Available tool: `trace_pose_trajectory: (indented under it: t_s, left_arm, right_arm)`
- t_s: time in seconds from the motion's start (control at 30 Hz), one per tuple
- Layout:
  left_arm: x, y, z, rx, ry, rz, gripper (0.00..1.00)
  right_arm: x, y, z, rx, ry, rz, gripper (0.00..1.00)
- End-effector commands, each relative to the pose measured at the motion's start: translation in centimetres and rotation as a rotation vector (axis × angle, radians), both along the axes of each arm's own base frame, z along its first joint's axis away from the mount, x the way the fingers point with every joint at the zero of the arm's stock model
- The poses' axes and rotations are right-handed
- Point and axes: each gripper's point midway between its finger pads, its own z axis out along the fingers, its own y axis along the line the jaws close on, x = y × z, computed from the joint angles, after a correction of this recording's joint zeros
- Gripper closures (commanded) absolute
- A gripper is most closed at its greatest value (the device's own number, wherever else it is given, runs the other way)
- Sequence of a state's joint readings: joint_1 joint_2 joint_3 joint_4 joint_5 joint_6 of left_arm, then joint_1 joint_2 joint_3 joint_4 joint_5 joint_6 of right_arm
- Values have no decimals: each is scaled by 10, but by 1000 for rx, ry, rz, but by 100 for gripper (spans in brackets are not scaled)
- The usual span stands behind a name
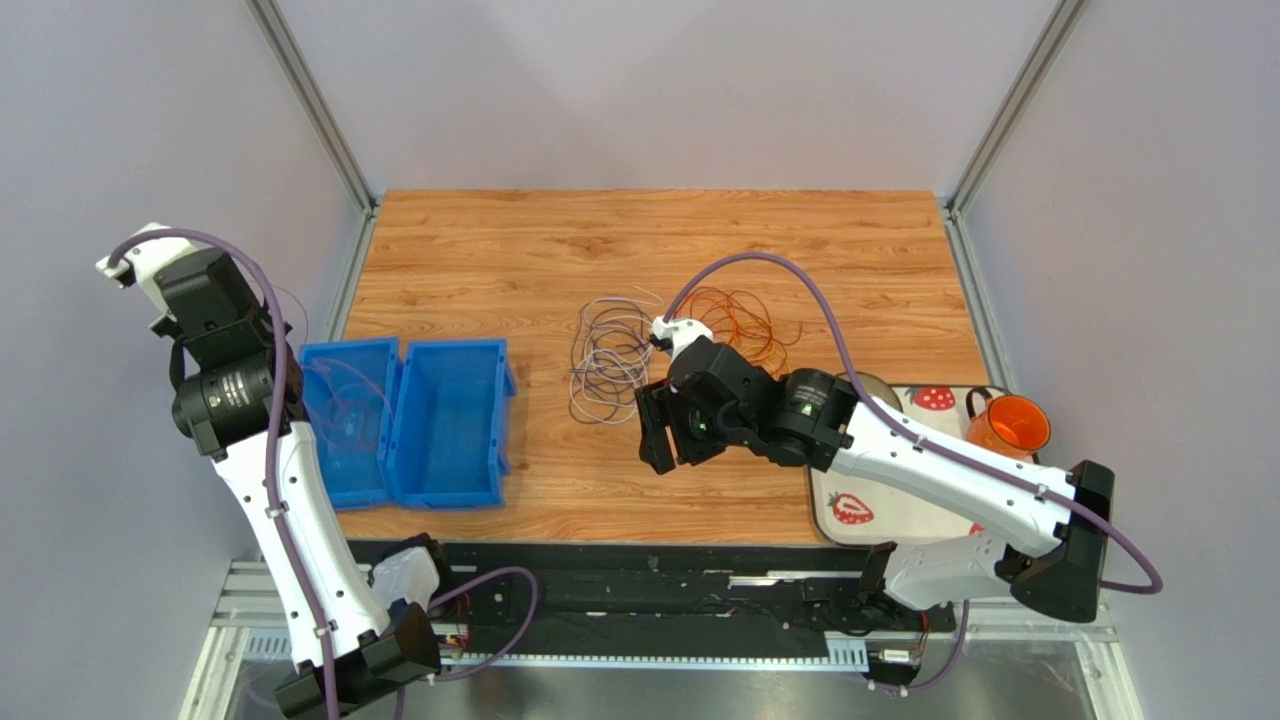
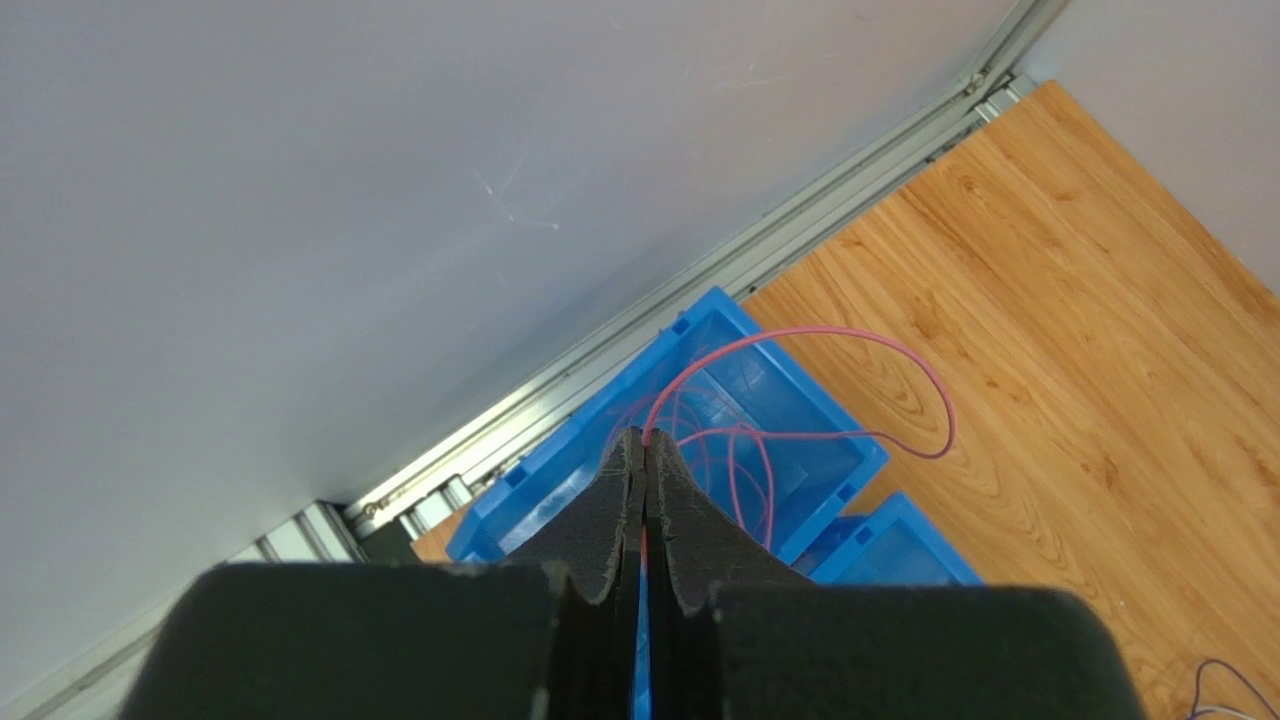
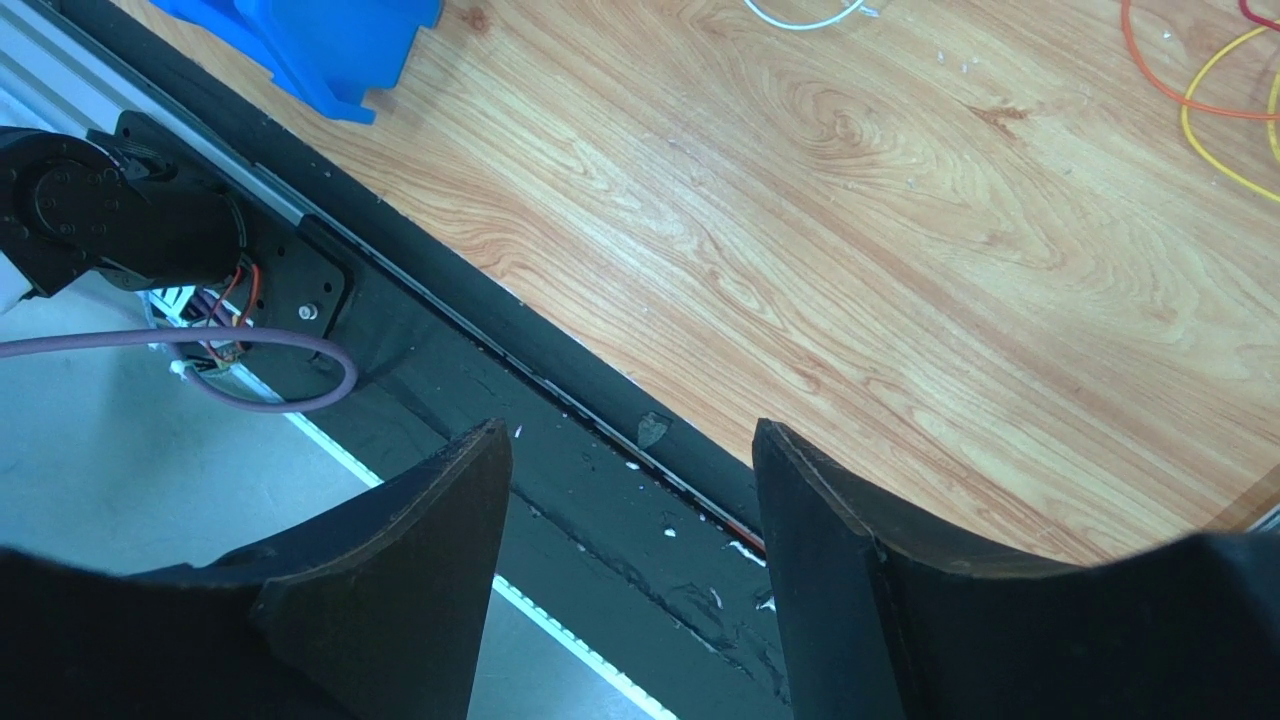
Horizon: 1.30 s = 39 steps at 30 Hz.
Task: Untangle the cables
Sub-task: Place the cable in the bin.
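The cables lie in a loose tangle mid-table: white and grey loops (image 1: 609, 360) and orange ones (image 1: 744, 323). In the right wrist view only the ends of the orange and yellow wires (image 3: 1202, 90) show at the top right. One pink-purple cable (image 2: 842, 338) hangs from my left gripper (image 2: 646, 443), which is shut on it high above the left blue bin (image 2: 706, 323). The cable's loops trail down into that bin. My right gripper (image 3: 631, 435) is open and empty. It sits just south of the tangle (image 1: 657, 428), over the table.
Two blue bins stand side by side at the left, the left bin (image 1: 323, 450) and the right bin (image 1: 489, 435). A strawberry-print tray (image 1: 849, 503) and an orange cup (image 1: 1007, 425) sit at the right. A black rail (image 3: 451, 330) runs along the near edge.
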<state>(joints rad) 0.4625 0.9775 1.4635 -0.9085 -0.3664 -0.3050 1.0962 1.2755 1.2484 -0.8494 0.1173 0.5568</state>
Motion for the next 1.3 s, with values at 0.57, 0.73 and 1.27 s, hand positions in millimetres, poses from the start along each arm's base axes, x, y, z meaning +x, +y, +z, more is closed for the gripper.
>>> trace_pose_trajectory:
  t_s: [0.57, 0.73, 1.27]
  left_arm:
    - [31, 3, -136, -350, 68, 37, 99]
    - [32, 0, -125, -332, 32, 7, 60]
    - [39, -45, -88, -359, -85, -214, 21]
  right_arm:
    - [2, 24, 6, 34, 53, 4, 37]
    - [3, 29, 8, 43, 53, 5, 37]
    - [13, 26, 14, 25, 2, -14, 37]
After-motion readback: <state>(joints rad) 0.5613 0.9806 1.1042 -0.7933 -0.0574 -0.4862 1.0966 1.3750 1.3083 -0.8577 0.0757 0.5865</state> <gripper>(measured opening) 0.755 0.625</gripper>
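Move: The left hand already grips the pink cable, its loops hanging into the left bin. The middle of the left bin lies about 4 cm ahead, 4 cm to the right and some 33 cm below that hand. The right bin stands level with the left bin and about 15 cm to its right; the white-and-purple cable pile is roughly 20 cm ahead and 39 cm right of the hand. From the right hand, the left bin is about 10 cm ahead, 43 cm left and 17 cm lower. The left fingers keep their pinch on the cable while the hand sinks about 15 cm towards the left bin, tipping some 20 degrees so that they point more steeply down. There they open wide and let go of the cable, and the hand eases up a couple of centimetres, drifting slightly forward and right. The empty, open right hand shifts about 2 cm left. ##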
